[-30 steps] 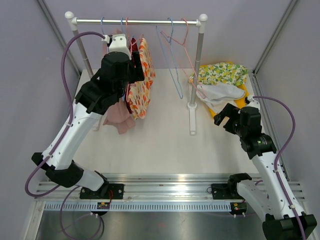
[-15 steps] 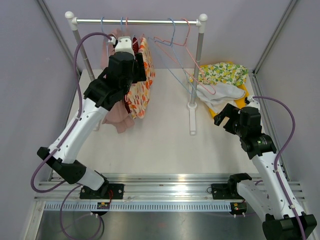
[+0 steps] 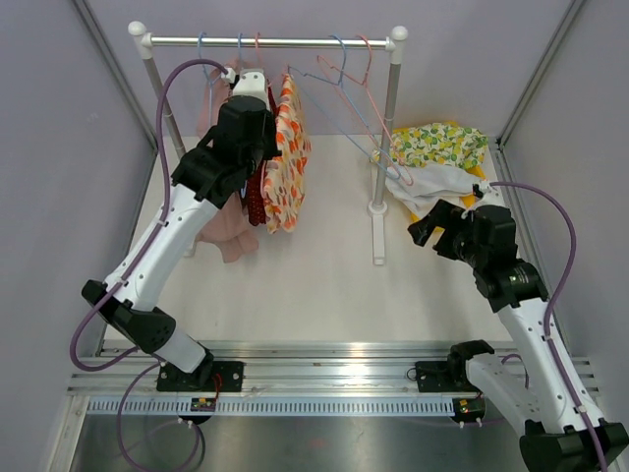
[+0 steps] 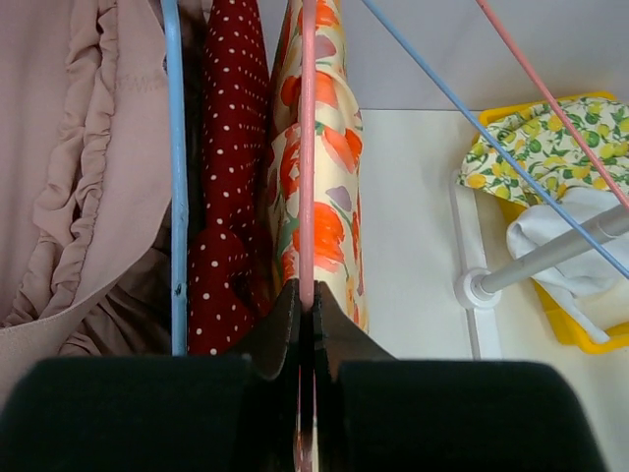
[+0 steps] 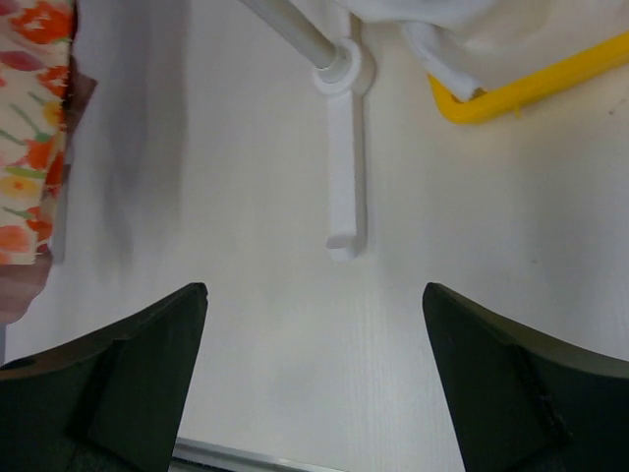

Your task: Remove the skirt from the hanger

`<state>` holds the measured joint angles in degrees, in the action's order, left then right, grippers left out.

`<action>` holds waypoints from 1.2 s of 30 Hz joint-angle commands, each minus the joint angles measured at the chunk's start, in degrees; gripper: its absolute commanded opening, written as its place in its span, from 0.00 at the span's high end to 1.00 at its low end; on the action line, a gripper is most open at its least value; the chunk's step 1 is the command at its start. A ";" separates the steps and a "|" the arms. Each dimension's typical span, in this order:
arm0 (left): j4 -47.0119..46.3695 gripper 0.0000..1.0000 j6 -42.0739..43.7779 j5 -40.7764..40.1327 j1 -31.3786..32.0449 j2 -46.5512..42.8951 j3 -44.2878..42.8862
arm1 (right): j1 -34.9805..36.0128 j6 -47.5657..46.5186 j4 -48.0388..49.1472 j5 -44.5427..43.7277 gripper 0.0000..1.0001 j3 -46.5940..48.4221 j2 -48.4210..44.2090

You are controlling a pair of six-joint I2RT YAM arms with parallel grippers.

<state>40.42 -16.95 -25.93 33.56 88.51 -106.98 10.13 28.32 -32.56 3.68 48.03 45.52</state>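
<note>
The skirt (image 3: pixel 287 157) is cream with orange and red flowers and hangs from a pink hanger (image 4: pixel 307 147) on the rail (image 3: pixel 270 42). In the left wrist view the skirt (image 4: pixel 334 197) drapes just right of the hanger's rod. My left gripper (image 4: pixel 307 295) is shut on that pink rod, high up by the rail (image 3: pixel 254 87). Near the rack, my right gripper (image 3: pixel 423 228) hangs open over bare table, nothing between its fingers (image 5: pixel 314 290).
A red polka-dot garment (image 4: pixel 231 147) on a blue hanger (image 4: pixel 175 197) and a pink ruffled garment (image 4: pixel 79 177) hang left of the skirt. Empty blue and pink hangers (image 3: pixel 344 98) swing on the right. The rack's foot (image 5: pixel 344 187) and a yellow tray (image 5: pixel 531 88) of clothes (image 3: pixel 437 143) lie at the right.
My left gripper has closed on the pink hanger after moving down a little. The skirt has shifted right and the empty hangers have swung. The right gripper moved slightly left.
</note>
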 commanded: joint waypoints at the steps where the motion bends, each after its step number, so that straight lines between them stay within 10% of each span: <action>1: -2.37 1.00 1.31 3.35 0.45 -2.11 -4.90 | 3.48 -1.86 5.39 6.77 0.01 9.59 -2.45; 16: 4.40 1.00 0.08 -1.22 9.06 -1.14 -18.09 | 54.89 -16.53 8.21 -20.63 0.01 36.58 24.95; 25: 4.49 1.00 -0.80 -2.54 10.91 -3.78 -15.72 | 60.27 -20.14 11.28 -28.71 0.02 45.57 36.22; 36: 1.68 1.00 -1.42 -2.54 11.00 -9.84 -9.48 | 60.27 -19.88 17.69 -33.74 0.33 40.75 37.27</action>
<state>49.12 -18.02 -27.09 44.40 81.97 -116.71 70.24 8.54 -20.08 -26.74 90.00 82.52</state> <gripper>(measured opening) 0.027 0.673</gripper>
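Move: The left hand already grips the pink hanger; the floral skirt hangs just beyond it, its middle some 8 cm ahead, 2 cm right and 10 cm lower. The red dotted cloth is about 6 cm left of the skirt, level with it. Two empty hangers hang roughly 17 cm right of the left hand and 8 cm ahead, at its height. For the open right hand the skirt is some 35 cm left, 13 cm ahead and 8 cm higher. Up and back the left hand lifts the pink hanger, rising about 9 cm first, then easing on back towards the base with its grip kept. The right hand sweeps some 30 cm left and about 15 cm up to the skirt's near edge, turning counter-clockwise and tipping its fingers up, then stops its sweep and starts closing them by about a third. ##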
